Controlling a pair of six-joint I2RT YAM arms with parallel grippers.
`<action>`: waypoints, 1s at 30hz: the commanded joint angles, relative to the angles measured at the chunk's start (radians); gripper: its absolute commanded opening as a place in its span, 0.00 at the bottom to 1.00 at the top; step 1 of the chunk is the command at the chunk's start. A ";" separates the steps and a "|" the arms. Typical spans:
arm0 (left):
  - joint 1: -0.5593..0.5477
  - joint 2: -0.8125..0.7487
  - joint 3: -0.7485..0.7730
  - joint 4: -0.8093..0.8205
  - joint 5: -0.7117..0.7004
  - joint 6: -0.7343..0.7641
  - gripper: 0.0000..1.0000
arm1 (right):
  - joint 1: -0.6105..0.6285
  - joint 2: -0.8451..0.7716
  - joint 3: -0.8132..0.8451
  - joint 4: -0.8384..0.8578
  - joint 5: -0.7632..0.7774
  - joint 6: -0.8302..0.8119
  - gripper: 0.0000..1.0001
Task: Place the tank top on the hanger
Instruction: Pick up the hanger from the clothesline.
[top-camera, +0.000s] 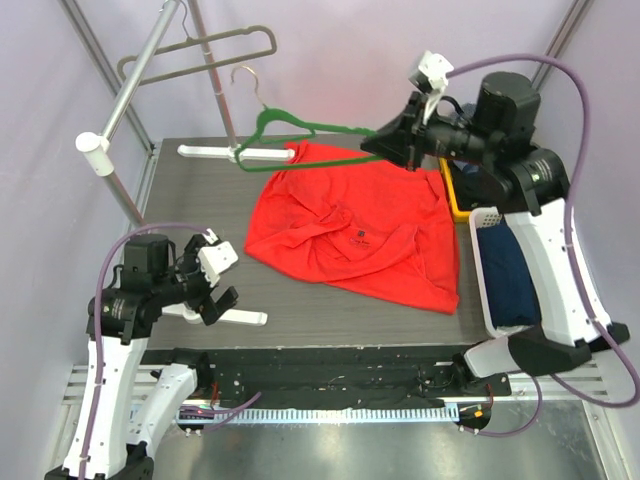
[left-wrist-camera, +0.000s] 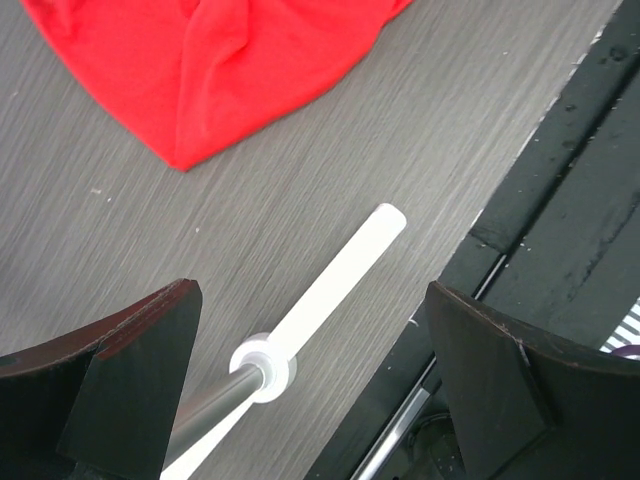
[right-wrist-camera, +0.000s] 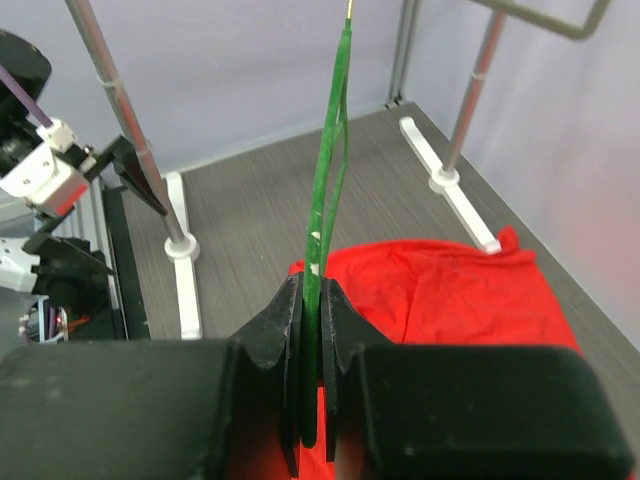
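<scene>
The red tank top (top-camera: 350, 225) lies crumpled on the table's middle; its hem corner shows in the left wrist view (left-wrist-camera: 215, 60) and its far edge under the right gripper (right-wrist-camera: 440, 295). The thin green hanger (top-camera: 300, 132) is held in the air above the tank top's back edge, its metal hook pointing left. My right gripper (top-camera: 385, 140) is shut on the hanger's end (right-wrist-camera: 325, 200). My left gripper (top-camera: 218, 282) stands open low at the front left, above a white rack foot (left-wrist-camera: 335, 275), holding nothing.
A garment rack with metal poles (top-camera: 130, 85) and white feet (top-camera: 215, 152) stands at the back left, a grey-beige hanger (top-camera: 200, 50) on it. A white basket (top-camera: 490, 260) with dark clothes sits at the right. The table's black front edge (top-camera: 330, 365) is close to the left gripper.
</scene>
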 joint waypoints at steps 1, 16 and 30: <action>-0.004 0.022 0.025 0.028 0.103 0.031 1.00 | -0.070 -0.153 -0.141 0.029 -0.024 -0.075 0.01; -0.171 0.255 0.066 0.319 0.117 -0.017 1.00 | -0.373 -0.389 -0.569 -0.084 -0.399 -0.134 0.01; -0.269 0.488 0.057 0.586 0.106 0.011 1.00 | -0.384 -0.393 -0.506 -0.384 -0.482 -0.327 0.01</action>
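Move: The right hand already has the green hanger pinched by one shoulder end; the tank top lies spread on the table about 5 cm ahead of that hand and 50 cm below. The grey hanger on the rail is roughly 22 cm to that hand's left, 7 cm ahead and 8 cm higher. From the open left hand, the green hanger's middle is about 13 cm ahead, 17 cm right and 25 cm above; the near rack foot lies 21 cm below, 2 cm back and 5 cm left. Down and to the right, then back towards the base, the right arm carries the green hanger away from the rail and lower over the tank top, dropping about 12 cm and tipping some 15 degrees down while keeping its pinch. The left hand reaches forward and right, about 10 cm each way, turning clockwise, its fingers wide open, and comes close to the hanger's free end; contact can't be seen. ##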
